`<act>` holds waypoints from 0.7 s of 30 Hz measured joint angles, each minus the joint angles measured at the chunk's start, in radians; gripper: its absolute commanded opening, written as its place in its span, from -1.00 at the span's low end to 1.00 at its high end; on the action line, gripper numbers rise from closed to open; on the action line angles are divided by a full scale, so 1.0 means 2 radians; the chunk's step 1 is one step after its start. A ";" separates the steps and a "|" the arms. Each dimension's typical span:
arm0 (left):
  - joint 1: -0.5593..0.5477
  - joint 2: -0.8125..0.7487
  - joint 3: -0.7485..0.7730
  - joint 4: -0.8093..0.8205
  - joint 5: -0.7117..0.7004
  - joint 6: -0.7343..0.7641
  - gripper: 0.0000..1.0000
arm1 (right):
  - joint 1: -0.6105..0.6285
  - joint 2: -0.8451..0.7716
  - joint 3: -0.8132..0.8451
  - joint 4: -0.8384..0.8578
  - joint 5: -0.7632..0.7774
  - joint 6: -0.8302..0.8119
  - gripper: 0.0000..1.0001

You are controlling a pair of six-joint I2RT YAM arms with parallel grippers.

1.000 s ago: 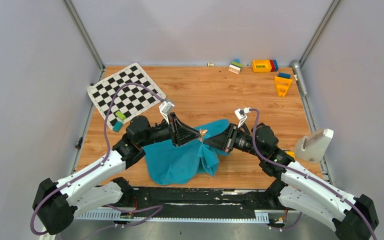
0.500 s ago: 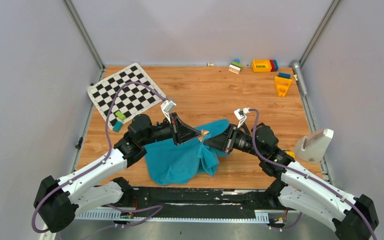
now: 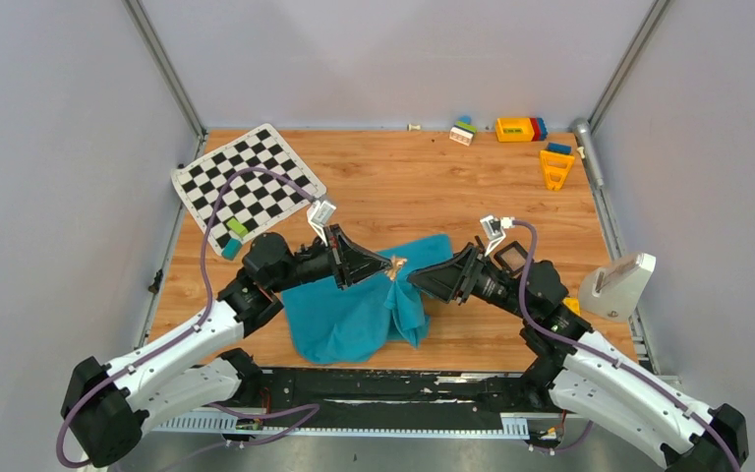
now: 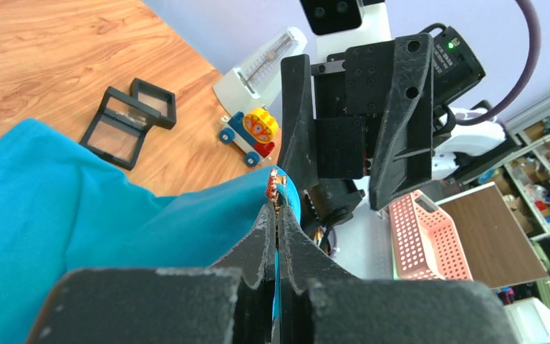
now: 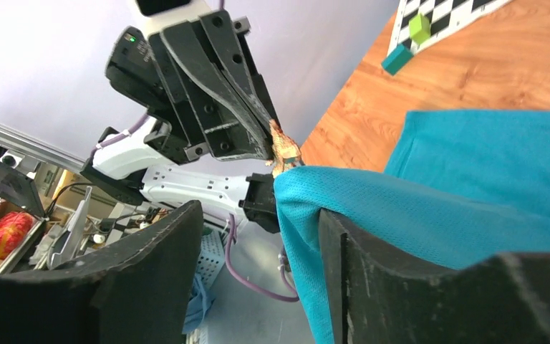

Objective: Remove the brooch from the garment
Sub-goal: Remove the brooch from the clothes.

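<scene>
The teal-blue garment (image 3: 354, 305) lies bunched on the wooden table between the two arms, with one fold lifted into a peak. The small orange-gold brooch (image 3: 397, 263) sits at that peak. My left gripper (image 3: 385, 264) is shut on the brooch (image 4: 277, 186), which sticks out past its fingertips, and a sliver of teal fabric shows between the jaws. My right gripper (image 3: 415, 283) faces it from the right, open and holding nothing. In the right wrist view the garment (image 5: 473, 179) hangs behind one finger, and the brooch (image 5: 283, 148) is at the left gripper's tips.
A checkered mat (image 3: 246, 185) lies at the back left with green and teal blocks (image 3: 233, 236) at its near corner. Toy bricks (image 3: 519, 129) and an orange piece (image 3: 555, 165) sit at the back right. A white object (image 3: 617, 283) stands at the right edge. Two black square boxes (image 4: 130, 122) lie near the garment.
My left gripper has closed on the brooch. My right gripper has opened, let go of the fabric and drawn back to the right.
</scene>
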 measured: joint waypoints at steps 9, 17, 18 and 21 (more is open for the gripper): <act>0.000 0.010 -0.050 0.109 0.006 -0.074 -1.00 | 0.000 0.009 -0.017 0.060 0.005 0.014 0.14; 0.000 0.023 -0.053 0.173 0.013 -0.108 -1.00 | 0.000 0.041 -0.022 0.112 -0.012 0.037 -0.18; 0.000 0.023 -0.054 0.176 0.013 -0.109 -1.00 | 0.000 0.041 -0.023 0.115 -0.013 0.038 -0.25; 0.000 0.023 -0.055 0.187 0.015 -0.113 -1.00 | 0.000 0.041 -0.026 0.127 -0.014 0.042 -0.43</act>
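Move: The garment's gathered fold, which the right hand goes for, lies about 2 cm to its left at the mouth of the open fingers, level ahead and about 1 cm lower. The brooch sits some 4 cm to the right hand's left, 1 cm farther out. A black frame lies on the table roughly 20 cm to the right hand's right, 9 cm ahead and 28 cm below. The left hand already pinches the brooch at its tips, about 2 cm to its right. Left and slightly up, after a brief draw back of half a centimetre, the right hand brings its part-open fingers in around the gathered cloth beside the brooch, travelling about 1 cm net, tips tilting up; the fingers narrow to a little over half their gap without shutting. The left hand keeps its pinch on the brooch, rises some 2 cm while easing back 1 cm, and tips its fingertips up about 10 degrees. ##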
